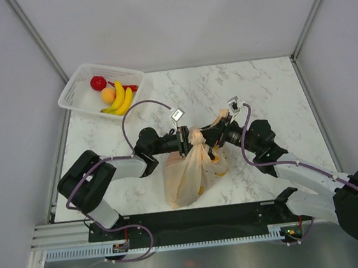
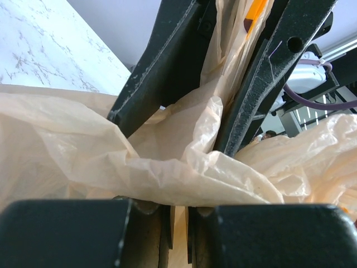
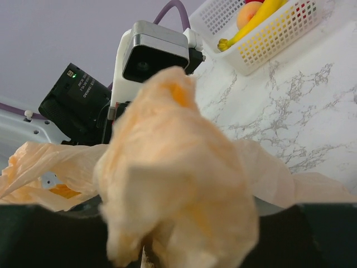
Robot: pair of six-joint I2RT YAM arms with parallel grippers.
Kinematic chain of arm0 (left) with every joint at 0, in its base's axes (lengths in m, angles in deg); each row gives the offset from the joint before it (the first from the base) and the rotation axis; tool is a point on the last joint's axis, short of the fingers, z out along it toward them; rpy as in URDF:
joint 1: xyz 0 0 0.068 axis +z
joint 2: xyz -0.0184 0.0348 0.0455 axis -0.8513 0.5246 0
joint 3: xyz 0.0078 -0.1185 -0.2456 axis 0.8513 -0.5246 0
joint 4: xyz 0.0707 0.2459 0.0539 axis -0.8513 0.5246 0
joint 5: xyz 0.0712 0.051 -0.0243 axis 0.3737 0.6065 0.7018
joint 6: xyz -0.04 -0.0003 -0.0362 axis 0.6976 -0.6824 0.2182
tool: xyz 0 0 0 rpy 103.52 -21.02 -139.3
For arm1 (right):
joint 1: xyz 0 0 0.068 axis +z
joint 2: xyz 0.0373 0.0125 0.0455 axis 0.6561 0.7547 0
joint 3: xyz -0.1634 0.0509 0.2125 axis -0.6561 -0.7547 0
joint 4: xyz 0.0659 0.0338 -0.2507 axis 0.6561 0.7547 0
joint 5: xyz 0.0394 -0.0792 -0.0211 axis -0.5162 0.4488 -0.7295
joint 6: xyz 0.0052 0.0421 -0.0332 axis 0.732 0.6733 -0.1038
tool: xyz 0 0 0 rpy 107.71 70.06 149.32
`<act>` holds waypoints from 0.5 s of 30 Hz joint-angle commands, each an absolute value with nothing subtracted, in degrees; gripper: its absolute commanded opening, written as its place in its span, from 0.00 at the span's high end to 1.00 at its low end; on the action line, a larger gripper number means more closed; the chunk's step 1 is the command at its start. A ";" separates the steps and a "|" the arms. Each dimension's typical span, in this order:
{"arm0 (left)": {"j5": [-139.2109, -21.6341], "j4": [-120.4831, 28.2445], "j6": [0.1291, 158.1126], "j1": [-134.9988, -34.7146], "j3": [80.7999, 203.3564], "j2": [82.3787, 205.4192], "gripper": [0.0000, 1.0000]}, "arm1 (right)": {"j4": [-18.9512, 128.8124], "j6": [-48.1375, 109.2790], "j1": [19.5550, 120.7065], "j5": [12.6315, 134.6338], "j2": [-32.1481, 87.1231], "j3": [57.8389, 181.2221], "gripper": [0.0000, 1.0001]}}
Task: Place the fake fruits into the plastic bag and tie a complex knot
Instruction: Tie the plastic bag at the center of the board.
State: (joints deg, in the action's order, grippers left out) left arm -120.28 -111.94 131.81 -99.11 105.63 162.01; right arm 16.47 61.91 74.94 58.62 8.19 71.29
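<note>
The peach plastic bag (image 1: 184, 172) lies at the table's middle with yellow fruit shapes showing through it. Its top is bunched into the knot (image 1: 198, 136) between both grippers. My left gripper (image 1: 185, 141) is shut on a thin strip of the bag (image 2: 179, 218), and crumpled film (image 2: 184, 167) spills over its jaws. In the left wrist view the right gripper's fingers (image 2: 159, 67) stand apart with film running between them. My right gripper (image 1: 219, 130) is open at the knot's right side. A blurred wad of bag plastic (image 3: 178, 167) hides its jaws in its own view.
A white lattice basket (image 1: 75, 93) stands at the back left. It holds a red apple (image 1: 98, 83), an orange peach (image 1: 108, 94), yellow bananas (image 1: 121, 96) and a red chili (image 1: 133, 87). Grey walls close in the marble table (image 1: 264, 93).
</note>
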 commanded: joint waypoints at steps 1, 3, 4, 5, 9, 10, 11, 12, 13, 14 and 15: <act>-119.36 -116.09 133.37 -99.58 106.74 162.27 0.84 | 17.33 60.85 74.58 58.07 6.70 71.76 0.52; -119.18 -116.26 133.55 -99.84 106.56 162.45 0.84 | 18.29 60.76 74.40 58.42 6.52 71.85 0.51; -119.10 -116.44 133.63 -100.02 106.47 162.71 0.84 | 18.56 60.76 74.32 59.12 6.35 71.76 0.49; -119.09 -116.61 133.81 -100.10 106.38 162.89 0.84 | 18.74 60.76 74.31 59.47 6.26 71.67 0.43; -118.92 -117.84 134.42 -100.19 105.95 163.85 0.84 | 20.31 60.85 73.44 61.41 5.21 71.49 0.41; -118.92 -118.37 134.51 -100.28 105.94 164.20 0.84 | 20.50 60.93 73.09 61.76 4.68 71.49 0.41; -118.92 -118.37 134.51 -100.28 105.86 164.29 0.84 | 20.50 60.93 73.08 61.76 4.59 71.49 0.40; -118.92 -118.55 134.69 -100.28 105.94 164.38 0.84 | 20.85 61.02 72.74 61.76 4.33 71.49 0.39; -118.75 -118.63 134.69 -100.28 105.86 164.47 0.84 | 21.11 60.85 72.56 61.76 3.98 71.58 0.36; -118.83 -118.90 134.69 -100.37 105.86 164.90 0.84 | 21.37 60.76 72.47 62.02 3.80 71.84 0.32; -118.83 -119.07 134.86 -100.46 105.86 165.00 0.84 | 22.16 60.50 72.29 62.11 3.45 71.93 0.31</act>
State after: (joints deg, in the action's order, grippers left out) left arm -120.17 -114.97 133.69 -99.98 105.63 164.24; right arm 21.32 61.36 72.88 60.89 5.10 71.29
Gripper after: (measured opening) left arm 0.164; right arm 0.675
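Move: The right hand's half-open fingers straddle the bag's twisted tail, whose loose end stands about 6 cm ahead of this hand and 4 cm to its right. The gathered bag neck is some 6 cm to the hand's left, level with it fore and aft, and the filled bag hangs about 14 cm back, 6 cm left and 14 cm below. From the left hand, which already pinches the neck, the tail's end is roughly 8 cm ahead and 12 cm to the right. The right hand keeps opening its already parted fingers around the tail, from about half to two-thirds open, while it eases some 1.5 cm to the right and, towards the end, about 1 cm forward, away from the left gripper and the gathered neck, turning barely 5 degrees clockwise. The left hand stays nearly in place with its fingers shut, keeping its pinch on the bag neck, so that the gather is held while the right fingers give the tail more room. ##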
